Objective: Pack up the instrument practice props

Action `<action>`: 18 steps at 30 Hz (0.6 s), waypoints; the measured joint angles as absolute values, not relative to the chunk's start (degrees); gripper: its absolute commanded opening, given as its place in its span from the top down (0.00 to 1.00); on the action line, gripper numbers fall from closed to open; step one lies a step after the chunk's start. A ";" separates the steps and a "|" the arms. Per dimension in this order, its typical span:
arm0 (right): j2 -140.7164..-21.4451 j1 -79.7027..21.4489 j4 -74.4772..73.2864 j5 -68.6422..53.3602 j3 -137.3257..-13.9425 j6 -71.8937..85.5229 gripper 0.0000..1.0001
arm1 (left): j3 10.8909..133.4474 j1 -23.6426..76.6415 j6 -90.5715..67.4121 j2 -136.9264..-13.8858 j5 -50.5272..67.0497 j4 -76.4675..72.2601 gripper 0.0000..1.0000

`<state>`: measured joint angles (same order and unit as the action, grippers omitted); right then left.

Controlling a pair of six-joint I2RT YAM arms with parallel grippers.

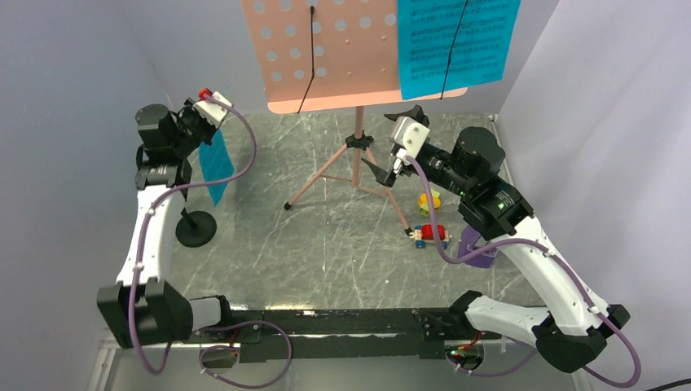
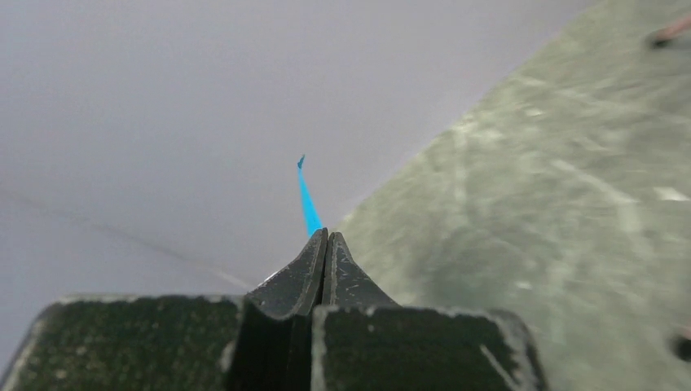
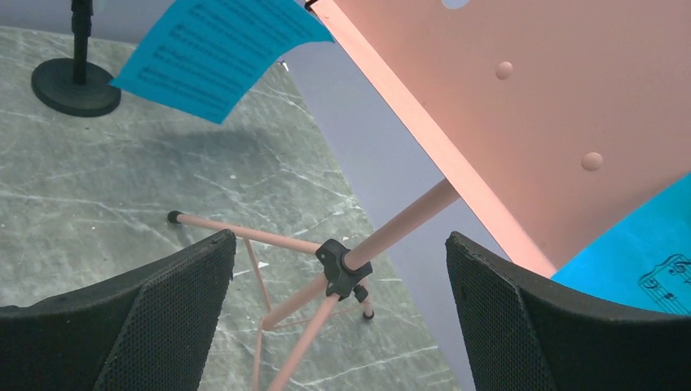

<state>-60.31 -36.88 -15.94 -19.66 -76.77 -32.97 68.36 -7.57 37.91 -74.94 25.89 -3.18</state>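
Note:
The salmon-pink music stand (image 1: 326, 49) rises on its tripod at the back of the table, with one cyan sheet-music page (image 1: 456, 41) on the right of its perforated desk. My left gripper (image 1: 208, 130) is shut on a second cyan page (image 1: 216, 163), which hangs from it at the left; the left wrist view shows that page (image 2: 307, 199) edge-on above the closed jaws (image 2: 327, 236). My right gripper (image 3: 338, 237) is open, its fingers to the right of the stand's pole and black hub (image 3: 342, 265) without touching them. The purple metronome (image 1: 477, 244) is half hidden behind the right arm.
A red toy car (image 1: 429, 236) and a small yellow toy (image 1: 429, 201) lie by the stand's right leg. A black round-based stand (image 1: 195, 228) is at the left, beside my left arm. Grey walls close in the back and both sides.

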 measured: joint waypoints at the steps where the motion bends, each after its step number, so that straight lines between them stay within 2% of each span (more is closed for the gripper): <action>1: -60.58 -36.86 -15.90 -19.68 -76.77 -32.84 0.00 | 68.69 -7.40 36.12 -72.16 28.88 1.04 0.99; 11: -61.78 -36.86 -14.61 -19.84 -76.75 -31.53 0.00 | 70.28 -7.35 31.94 -59.55 41.63 34.26 1.00; 18: -61.82 -36.86 -13.50 -19.86 -76.34 -30.57 0.00 | 81.34 -7.35 29.76 -57.89 44.53 40.75 1.00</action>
<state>-61.82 -36.86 -13.50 -19.86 -76.34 -30.57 81.34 -7.35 29.76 -57.89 44.53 40.75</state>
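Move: My left hand holds the blue music sheet by its edge. The empty left half of the music stand's plate lies some 30 cm to its right, about level in reach and roughly 12 cm higher. The sheet already on the stand is about 25 cm right of that half. The stand's near-left foot is 14 cm right, 4 cm back and 30 cm below my left hand; the microphone base is 14 cm left, 11 cm back, as low. From my right hand, the empty half is about 20 cm ahead, 12 cm left, 5 cm up. Fingers still shut on the sheet's edge, I draw my left hand quickly back about 16 cm and some 8 cm to the right, nearer my open right hand. It dips slightly, then climbs to finish 4 cm higher, while the wrist swings clockwise and tips down, each by about 15 degrees. ##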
